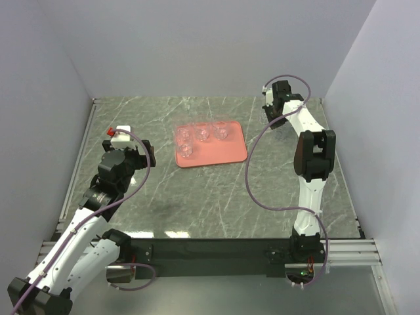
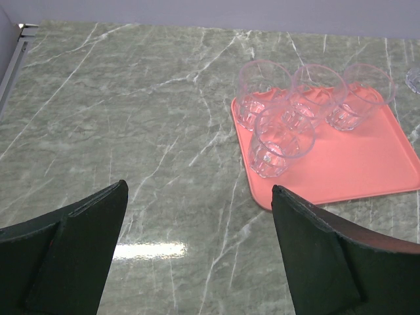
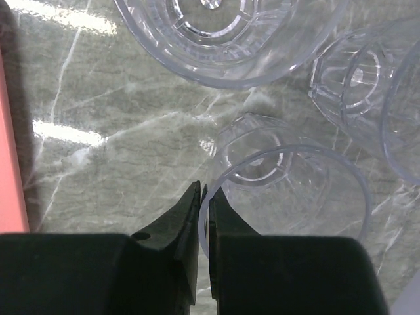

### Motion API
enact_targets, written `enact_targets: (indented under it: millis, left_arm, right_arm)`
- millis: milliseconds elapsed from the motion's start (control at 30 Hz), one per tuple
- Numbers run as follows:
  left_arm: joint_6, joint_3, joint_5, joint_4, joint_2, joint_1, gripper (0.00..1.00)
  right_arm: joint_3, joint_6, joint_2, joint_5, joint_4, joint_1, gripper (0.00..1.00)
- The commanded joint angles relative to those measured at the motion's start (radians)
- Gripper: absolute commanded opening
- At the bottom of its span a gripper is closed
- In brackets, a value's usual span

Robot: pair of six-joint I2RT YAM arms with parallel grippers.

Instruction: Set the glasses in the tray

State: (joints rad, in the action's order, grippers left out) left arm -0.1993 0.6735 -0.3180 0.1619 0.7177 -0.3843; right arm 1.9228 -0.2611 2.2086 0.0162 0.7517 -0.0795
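The salmon-pink tray (image 1: pixel 226 152) lies at the table's middle back and holds several clear glasses (image 1: pixel 203 133); the left wrist view shows the tray (image 2: pixel 354 164) and those glasses (image 2: pixel 282 141). My right gripper (image 3: pixel 205 197) is at the back right (image 1: pixel 279 111), shut on the rim of a clear glass (image 3: pixel 289 190), one finger inside the rim and one outside. More clear glasses (image 3: pixel 223 33) stand close around it on the table. My left gripper (image 2: pixel 197 216) is open and empty, above the table left of the tray (image 1: pixel 131 154).
The grey marble table (image 1: pixel 216 203) is walled on the left, back and right. The right arm (image 1: pixel 312 164) reaches along the right side. A strip of the tray's edge (image 3: pixel 10 151) shows at the left of the right wrist view.
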Motion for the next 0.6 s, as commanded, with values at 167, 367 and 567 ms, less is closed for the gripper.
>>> enact_targets:
  millis: [167,367,567]
  left_arm:
    - [0.012,-0.003,0.008,-0.036,-0.004,0.005,0.97]
    - [0.011,-0.002,0.011,-0.036,-0.004,0.007,0.97]
    - [0.011,-0.003,0.011,-0.036,-0.006,0.005,0.97]
  right_arm:
    - [-0.038,-0.036,-0.095,-0.007,-0.015,-0.005,0.00]
    - [-0.076,-0.064,-0.179,-0.076,-0.008,-0.042,0.00]
    - [-0.084,-0.090,-0.210,-0.104,0.008,-0.120,0.00]
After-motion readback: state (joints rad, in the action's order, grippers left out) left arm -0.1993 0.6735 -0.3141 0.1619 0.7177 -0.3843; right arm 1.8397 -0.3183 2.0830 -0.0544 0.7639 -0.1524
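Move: The right hand already has a glass pinched by the left side of its rim. The middle of the tray it goes to lies about 27 cm to its left, 8 cm back and some 9 cm below. The nearest glass in the tray is about 21 cm left and 2 cm back. Ahead of the hand, a far glass stands 11 cm straight out, and a right glass 7 cm ahead and 12 cm right. From the left hand the tray is about 14 cm ahead, 29 cm right, well below. Keeping its closed pinch on the rim, the right hand stays put briefly, then draws the glass back about 2 cm and, rising some 3 cm, swings it left about 4.5 cm towards the tray. It speeds up as it goes, and the wrist turns counter-clockwise by roughly 10 degrees. ##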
